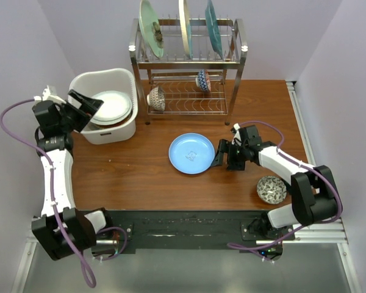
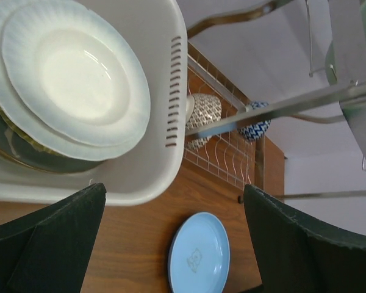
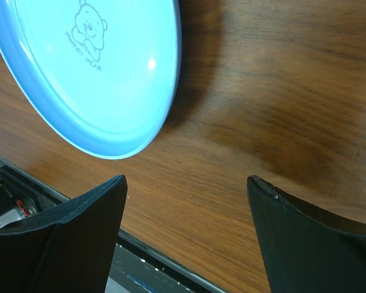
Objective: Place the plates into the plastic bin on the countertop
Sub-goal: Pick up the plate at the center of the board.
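The white plastic bin (image 1: pixel 113 133) stands at the back left of the countertop (image 1: pixel 140 177). It holds a stack of plates with a white plate (image 1: pixel 113 107) on top, and darker plates show beneath it in the left wrist view. My left gripper (image 1: pixel 88 104) hovers open over the bin's left side, holding nothing. A blue plate (image 1: pixel 191 152) with a bear print lies flat mid-table. My right gripper (image 1: pixel 222 154) is open just right of its edge, empty. The left wrist view shows the white plate (image 2: pixel 79 73), the bin (image 2: pixel 165 79) and the blue plate (image 2: pixel 198 253).
A two-tier wire rack (image 1: pixel 189 91) at the back holds a green plate (image 1: pixel 151 27), a cream plate (image 1: pixel 185 24) and a teal plate (image 1: pixel 213 27) upright. Two patterned bowls (image 1: pixel 157 97) sit on its lower tier. Another patterned bowl (image 1: pixel 271 189) is at the front right.
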{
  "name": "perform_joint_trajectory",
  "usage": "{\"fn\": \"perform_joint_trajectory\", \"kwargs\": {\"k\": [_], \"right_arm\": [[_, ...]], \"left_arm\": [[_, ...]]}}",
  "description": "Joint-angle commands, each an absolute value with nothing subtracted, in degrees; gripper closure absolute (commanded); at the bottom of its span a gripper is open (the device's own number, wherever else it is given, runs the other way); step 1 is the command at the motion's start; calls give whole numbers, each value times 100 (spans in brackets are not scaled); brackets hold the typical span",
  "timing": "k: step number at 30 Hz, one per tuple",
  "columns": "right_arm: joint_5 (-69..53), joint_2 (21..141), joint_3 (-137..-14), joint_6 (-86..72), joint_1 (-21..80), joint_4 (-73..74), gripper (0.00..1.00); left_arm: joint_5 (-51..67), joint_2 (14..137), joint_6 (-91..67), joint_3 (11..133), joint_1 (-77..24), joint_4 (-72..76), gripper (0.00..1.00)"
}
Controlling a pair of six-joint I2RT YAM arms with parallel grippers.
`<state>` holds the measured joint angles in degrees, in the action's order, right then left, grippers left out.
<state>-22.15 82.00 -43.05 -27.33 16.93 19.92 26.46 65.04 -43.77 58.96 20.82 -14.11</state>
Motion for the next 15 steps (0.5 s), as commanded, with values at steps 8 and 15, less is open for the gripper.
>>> {"fn": "perform_joint_trajectory", "kwargs": {"k": [8, 15], "right_arm": [[-2285, 7840, -4368, -2821, 1705, 2057, 16], [-2303, 7857, -4368, -2900, 1705, 2013, 16]], "left_arm": [[2812, 5854, -4060, 4861, 756, -1530, 0], [2489, 5853, -4227, 4193, -295, -1292, 2]]}}
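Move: The blue plate lies some 31 cm to the left hand's right, about 8 cm nearer the base and 28 cm below it. The white plates in the bin are about 9 cm ahead and 2 cm left, 20 cm down; the rack's left front foot is roughly 4 cm ahead and 11 cm right, at table height. From the right hand, the plate is about 12 cm left, 3 cm ahead and 5 cm lower. Towards the blue plate the empty left hand swings to the right about 11 cm, sinking some 8 cm and drawing back about 5 cm, away from the bin, with the drop quickening late. The wrist turns some 20 degrees clockwise and tips slightly down; its fingers stay wide open and touch nothing. ##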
